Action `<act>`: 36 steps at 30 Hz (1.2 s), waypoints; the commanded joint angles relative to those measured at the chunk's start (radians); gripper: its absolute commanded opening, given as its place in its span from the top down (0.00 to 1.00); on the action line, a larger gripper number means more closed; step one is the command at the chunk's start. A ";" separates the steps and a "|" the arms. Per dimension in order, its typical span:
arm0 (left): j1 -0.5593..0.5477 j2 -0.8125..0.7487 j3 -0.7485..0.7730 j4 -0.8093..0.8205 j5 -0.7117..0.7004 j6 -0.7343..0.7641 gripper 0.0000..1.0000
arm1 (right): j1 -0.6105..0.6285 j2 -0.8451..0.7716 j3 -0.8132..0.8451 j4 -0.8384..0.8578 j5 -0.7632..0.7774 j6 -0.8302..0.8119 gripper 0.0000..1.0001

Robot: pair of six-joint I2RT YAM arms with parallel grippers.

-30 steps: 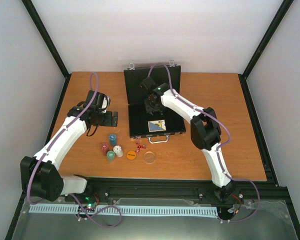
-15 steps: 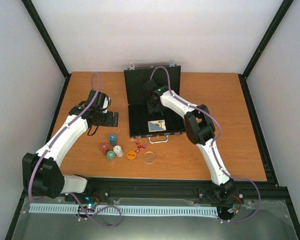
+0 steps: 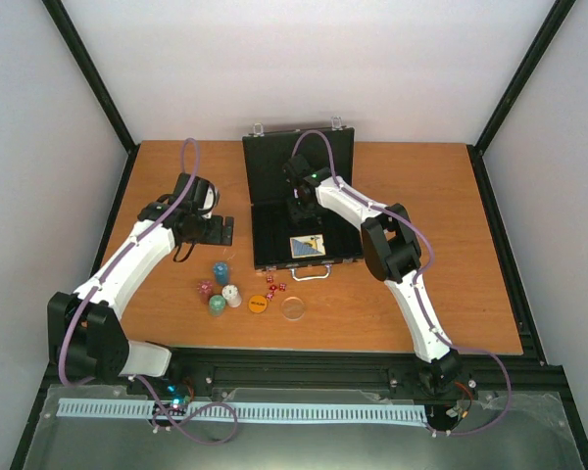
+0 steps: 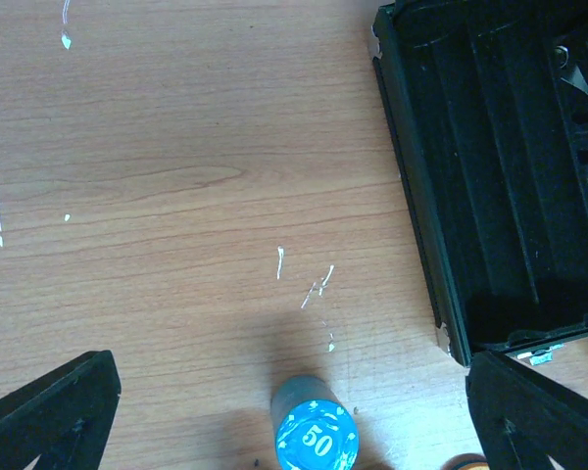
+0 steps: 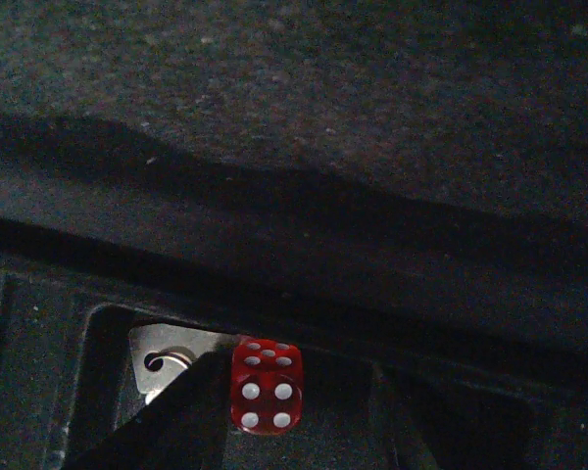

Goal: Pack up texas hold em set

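Observation:
The black briefcase (image 3: 274,211) lies open at the table's middle, with the blue-yellow card deck (image 3: 308,246) in its near tray. My right gripper (image 3: 299,208) reaches into the case. In the right wrist view a red die (image 5: 266,385) sits in a dark compartment against the left finger (image 5: 171,421), with a gap to the other finger, so the right gripper (image 5: 294,392) is open. My left gripper (image 4: 294,421) hangs open over bare wood just beyond the blue chip stack (image 4: 316,439). Red (image 3: 205,289), white (image 3: 232,295) and green (image 3: 217,305) stacks stand near the blue chip stack (image 3: 220,271).
An orange disc (image 3: 258,304), a clear disc (image 3: 294,308) and loose red dice (image 3: 272,286) lie in front of the case by its silver handle (image 3: 314,275). The case's left wall (image 4: 412,196) runs close to my left gripper. A metal key lies beside the die.
The right arm's elbow has swung left and toward the case, and its jaws have narrowed a little. The left gripper has crept slightly toward the case.

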 commanded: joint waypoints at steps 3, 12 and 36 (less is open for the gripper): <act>-0.003 0.012 0.045 0.010 -0.002 -0.002 0.00 | 0.000 0.044 0.013 0.015 -0.024 -0.031 0.80; -0.003 0.008 0.043 0.013 -0.006 0.006 0.00 | 0.000 -0.006 -0.006 -0.010 -0.021 -0.039 0.97; -0.003 0.015 0.025 0.033 0.015 0.023 0.00 | 0.000 -0.260 -0.249 -0.138 -0.049 0.049 0.97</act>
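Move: The red die lies in the far compartment of the open case, almost between my right fingers, maybe 1 cm to the left at fingertip height. A metal tool lies about 3 cm left of my right hand and 1 cm ahead. The narrow slot is some 6 cm back and 1 cm right, the card box about 9 cm straight back, both roughly level with it. From my left hand the die is some 14 cm ahead, 21 cm right and 13 cm below. I close my half-open right fingers on the red die and pinch it. Then I lift it about 7 cm while drawing back and somewhat right, out of the far compartment towards the narrow slot beside the card box, and start lowering it at the end, having come back a bit over 6 cm, with the grip kept and the fingers tipping slightly more downward. ##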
